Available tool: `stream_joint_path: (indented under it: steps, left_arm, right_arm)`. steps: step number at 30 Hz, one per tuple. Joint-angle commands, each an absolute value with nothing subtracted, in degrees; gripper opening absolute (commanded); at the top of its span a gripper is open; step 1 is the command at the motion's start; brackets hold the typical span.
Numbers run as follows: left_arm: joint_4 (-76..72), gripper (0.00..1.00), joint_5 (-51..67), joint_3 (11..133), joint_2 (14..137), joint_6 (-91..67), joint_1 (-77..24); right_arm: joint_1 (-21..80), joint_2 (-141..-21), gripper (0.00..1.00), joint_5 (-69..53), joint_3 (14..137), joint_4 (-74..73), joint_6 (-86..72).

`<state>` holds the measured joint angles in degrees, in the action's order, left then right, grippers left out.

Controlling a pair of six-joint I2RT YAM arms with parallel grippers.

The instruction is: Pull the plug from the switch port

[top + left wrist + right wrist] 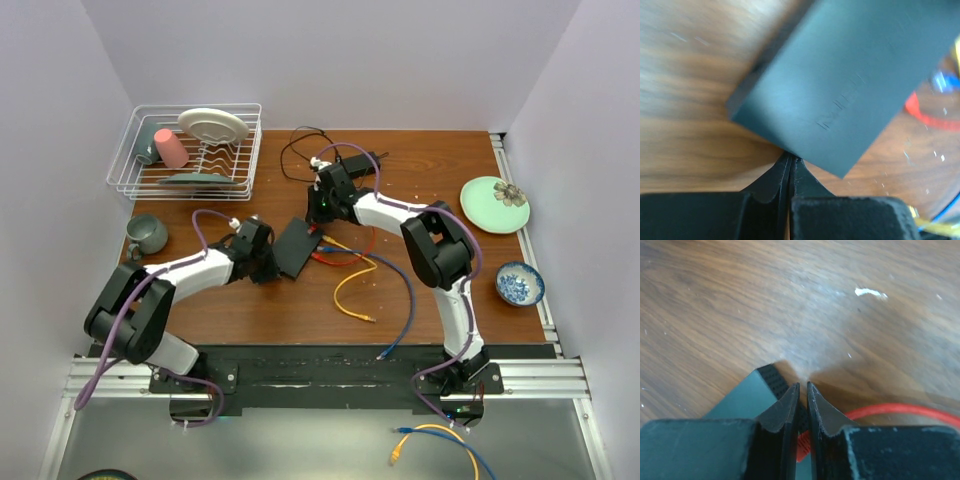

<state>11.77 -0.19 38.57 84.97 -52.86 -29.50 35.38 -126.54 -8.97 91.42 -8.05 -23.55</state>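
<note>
The flat matte-black switch box [295, 248] lies mid-table. It covers the upper middle of the left wrist view [850, 75], and one corner shows in the right wrist view [740, 395]. Its perforated port edge [774, 377] faces my right gripper [803, 386]. That gripper's jaws stand a narrow slit apart, closed on a red plug [804, 442]. The plug's red cable [900, 410] runs off to the right. In the top view the right gripper [318, 215] sits at the box's far right corner. My left gripper [790, 159] is shut and empty, its tips against the box's near edge [272, 262].
Yellow [350, 290] and blue [400, 300] cables trail from the box toward the front. A small black adapter [360, 160] with a thin cord lies behind. There is a dish rack [185, 150] back left, a mug [147, 233], a green plate [495, 205] and a blue bowl [520, 284].
</note>
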Motion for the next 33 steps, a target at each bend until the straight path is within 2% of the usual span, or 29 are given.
stream_joint_path:
  steps: [1,5,13,16,20,21,25,33]
  left_arm:
    - [11.6,0.0,-5.71,43.05,87.01,-49.05,-24.01]
    - [12.65,0.0,-6.15,47.01,89.2,-47.82,-22.24]
    - [16.69,0.0,-9.92,54.04,88.42,-45.71,-22.15]
    - [17.93,0.0,-11.33,54.93,86.84,-44.91,-22.06]
    - [18.28,0.0,-12.3,54.84,84.12,-44.56,-22.15]
    - [18.19,0.0,-12.48,54.93,83.68,-44.47,-22.15]
    - [18.19,0.0,-12.57,55.28,81.92,-44.12,-22.15]
    - [14.25,0.0,-8.46,54.58,80.42,-43.42,-22.15]
  right_arm:
    - [38.06,-121.91,0.15,-13.27,84.56,-7.83,-26.01]
    - [38.14,-121.11,0.15,-12.92,82.7,-6.5,-26.81]
    - [38.06,-123.4,0.16,-11.43,92.36,-11.33,-25.4]
    - [37.62,-122.61,0.24,-9.23,93.52,-11.26,-25.4]
    - [36.13,-119.36,0.45,-5.29,92.64,-9.41,-26.89]
    - [35.95,-118.4,0.48,-4.32,91.68,-8.88,-27.5]
    - [35.51,-112.51,0.54,0.78,89.39,-6.59,-28.56]
    - [35.51,-98.29,0.53,7.2,80.17,-4.92,-33.73]
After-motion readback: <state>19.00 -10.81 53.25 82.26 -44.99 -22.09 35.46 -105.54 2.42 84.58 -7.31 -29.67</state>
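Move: At the switch's near end the left fingertips already touch; the middle of the switch is about 7 cm ahead of that hand and 3 cm to its right, at much the same height. The right fingertips are at the far end, with the switch's middle roughly 7 cm back and 3 cm left, 1 cm lower. From them, the loose red plug is 2 cm back, the yellow plug 5 cm back and 4 cm right, and the blue plug 7 cm back and 3 cm right. Pushing the switch's near end forward and left with shut fingertips, the left hand travels about 5 cm each way, then lifts off, rising 9 cm. The right hand, its fingers still against the far end, eases a little right and back, holds there, then opens its fingers about halfway and climbs some 15 cm clear, drifting right as the fingers tip outward. ##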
